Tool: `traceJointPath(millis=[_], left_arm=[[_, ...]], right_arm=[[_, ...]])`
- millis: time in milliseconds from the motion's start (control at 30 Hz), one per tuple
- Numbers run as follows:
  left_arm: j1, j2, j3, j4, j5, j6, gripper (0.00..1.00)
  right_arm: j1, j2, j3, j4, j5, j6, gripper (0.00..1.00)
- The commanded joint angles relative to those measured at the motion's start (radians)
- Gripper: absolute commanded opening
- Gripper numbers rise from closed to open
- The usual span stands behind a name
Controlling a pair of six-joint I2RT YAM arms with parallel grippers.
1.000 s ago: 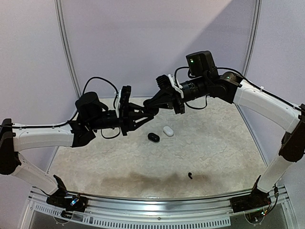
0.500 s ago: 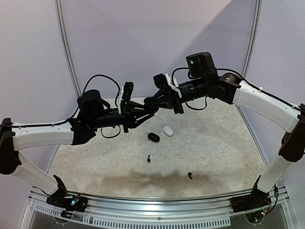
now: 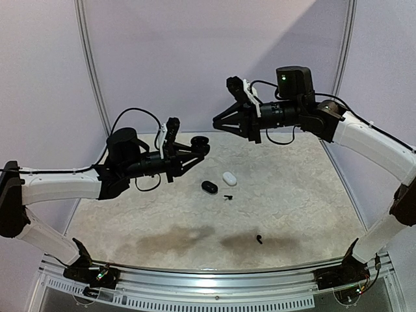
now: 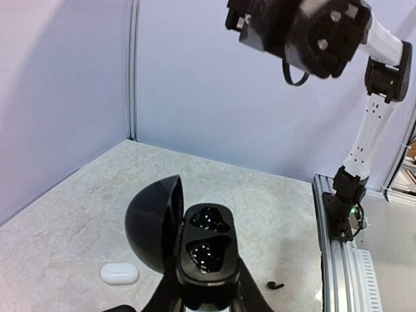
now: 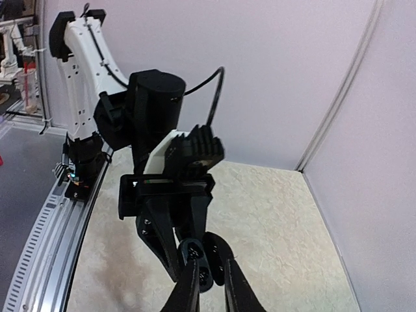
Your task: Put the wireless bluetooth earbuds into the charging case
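My left gripper is shut on an open black charging case held above the table. In the left wrist view the charging case shows two dark sockets, both empty, with its lid hinged to the left. My right gripper hangs higher and to the right of the case, apart from it. Its fingers stand slightly parted with nothing between them. One black earbud lies on the table by the closed cases. Another black earbud lies nearer the front.
A closed black case and a closed white case lie side by side mid-table. The white case also shows in the left wrist view. Walls enclose the back and sides, and a metal rail runs along the front edge.
The right gripper has lifted up and right, away from the held case, and its jaws have parted. A black earbud has dropped to the table by the closed cases.
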Motion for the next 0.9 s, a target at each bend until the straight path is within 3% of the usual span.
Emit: traceJointPath(millis=[0, 167, 333, 533, 633, 867], left_arm=[[0.022, -0.046, -0.063, -0.004, -0.048, 0.028, 0.00], [0.022, -0.085, -0.145, 0.028, -0.088, 0.042, 0.00], [0.019, -0.129, -0.214, 0.053, -0.117, 0.042, 0.00], [0.003, -0.161, -0.286, 0.082, -0.129, 0.058, 0.00], [-0.007, -0.161, -0.297, 0.092, -0.135, 0.060, 0.00], [-0.019, -0.174, -0.312, 0.094, -0.138, 0.069, 0.00]], right_arm=[[-0.049, -0.046, -0.044, 0.003, 0.120, 0.196, 0.16], [-0.070, -0.019, -0.044, -0.152, 0.407, 0.325, 0.22], [-0.069, 0.051, -0.066, -0.369, 0.574, 0.483, 0.30], [-0.055, 0.117, -0.172, -0.585, 0.612, 0.680, 0.46], [-0.002, 0.165, -0.197, -0.642, 0.591, 0.749, 0.60], [0.068, 0.338, -0.197, -0.755, 0.594, 0.858, 0.62]])
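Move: The black earbud nearest the robot, which the empty right hand heads for, lies about 10 cm back and 14 cm to its right, some 39 cm below. From that hand, and about as far down, the other black earbud is roughly 7 cm ahead and 4 cm right, the closed black case 12 cm ahead and 3 cm left, and the white case 16 cm ahead and 5 cm right. From the left hand, the near earbud lies some 11 cm back, 21 cm right and 29 cm lower. The right hand leaves the open black case, swinging forward about 8 cm and to the right, then plunges and draws back as much again, ending some 30 cm lower and 10 cm to the right, above and short of the near earbud, while its wrist turns about 90 degrees from fingers pointing left to fingers down and the fingers open wide. The left hand keeps its grip on the open case and carries it down about 6 cm and to the left, slightly back, out of the right hand's neighbourhood. ##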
